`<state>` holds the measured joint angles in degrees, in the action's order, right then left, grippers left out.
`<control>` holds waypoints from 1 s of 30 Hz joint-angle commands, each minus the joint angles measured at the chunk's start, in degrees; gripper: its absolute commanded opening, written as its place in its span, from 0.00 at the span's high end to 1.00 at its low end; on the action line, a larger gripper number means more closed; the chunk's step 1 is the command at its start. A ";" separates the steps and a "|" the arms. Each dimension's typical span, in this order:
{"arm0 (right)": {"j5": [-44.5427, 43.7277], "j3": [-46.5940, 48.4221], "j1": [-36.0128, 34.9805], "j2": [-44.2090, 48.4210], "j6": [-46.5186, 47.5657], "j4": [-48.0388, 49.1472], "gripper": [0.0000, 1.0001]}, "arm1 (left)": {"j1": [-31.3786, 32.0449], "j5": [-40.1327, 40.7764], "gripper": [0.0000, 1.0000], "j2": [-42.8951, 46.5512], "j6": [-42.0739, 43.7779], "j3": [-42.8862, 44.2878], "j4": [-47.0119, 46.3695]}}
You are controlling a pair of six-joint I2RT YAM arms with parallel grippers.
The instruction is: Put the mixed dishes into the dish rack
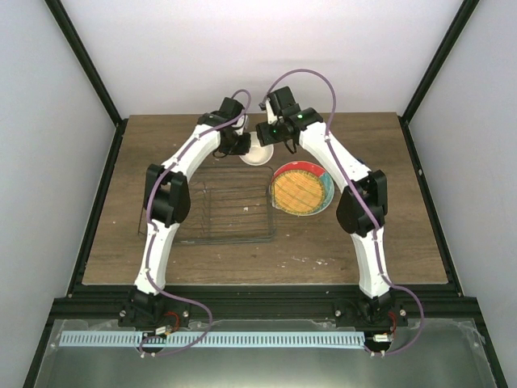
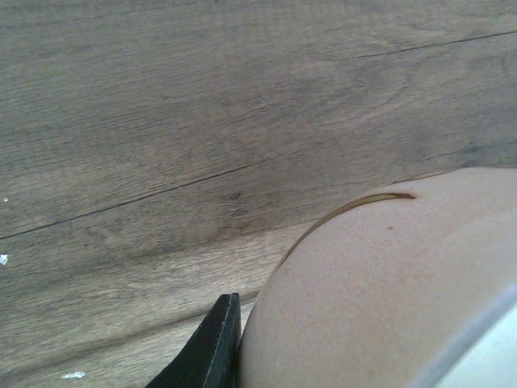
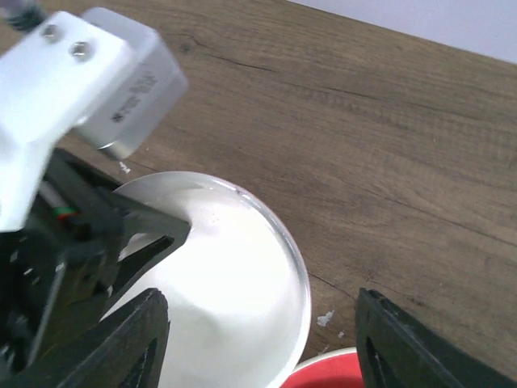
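A small cream bowl (image 1: pixel 257 152) hangs tilted over the wooden table behind the dish rack (image 1: pixel 234 206), a dark wire basket. My left gripper (image 1: pixel 241 145) is shut on the bowl's left rim; in the left wrist view one dark finger (image 2: pixel 212 352) presses the bowl's wall (image 2: pixel 380 299), and the other is hidden. My right gripper (image 3: pixel 258 339) stands open above the bowl (image 3: pixel 234 291), its fingers apart from it. A yellow-orange grid-patterned plate (image 1: pixel 299 190) lies on a red plate (image 1: pixel 304 168) right of the rack. The mug is out of view.
The plate stack's red edge with a whitish rim (image 3: pixel 339 368) shows just below the bowl in the right wrist view. Both arms arch over the table and meet at the back centre. Black frame posts (image 1: pixel 93 69) stand at the back corners.
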<state>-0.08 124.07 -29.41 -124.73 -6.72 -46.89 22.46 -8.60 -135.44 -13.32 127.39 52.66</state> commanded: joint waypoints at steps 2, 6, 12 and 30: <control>0.89 1.52 -0.45 5.29 1.56 -1.43 0.31 | -0.48 0.47 1.00 0.42 -0.60 3.46 -1.59; -5.98 -3.11 -0.22 9.33 2.34 0.52 0.14 | -1.90 -1.15 1.00 1.28 -1.00 3.19 -2.58; 4.18 -8.56 6.07 14.86 -3.13 7.30 0.00 | -5.30 -9.34 1.00 6.13 -3.10 -1.59 -9.69; 60.79 -26.87 17.19 15.52 -19.10 36.28 0.00 | -6.18 -30.55 1.00 19.53 -6.53 -20.27 -31.92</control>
<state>49.87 98.63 -11.70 -108.97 -21.80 -18.81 15.62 -33.65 -117.97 -18.52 108.77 27.59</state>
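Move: The left hand already pinches the white bowl's rim; the dish rack's middle lies about 15 cm back, 8 cm to its left and 6 cm below, and the plate about 11 cm back, 15 cm right and 9 cm below. From the empty right hand, the bowl is about 3 cm back, 2 cm left and 8 cm below; the blue mug is roughly 9 cm back, 23 cm right and 17 cm below. Left hand lifts its bowl some 12 cm, tilting; right hand opens fully, rising, swings right then partly back. ##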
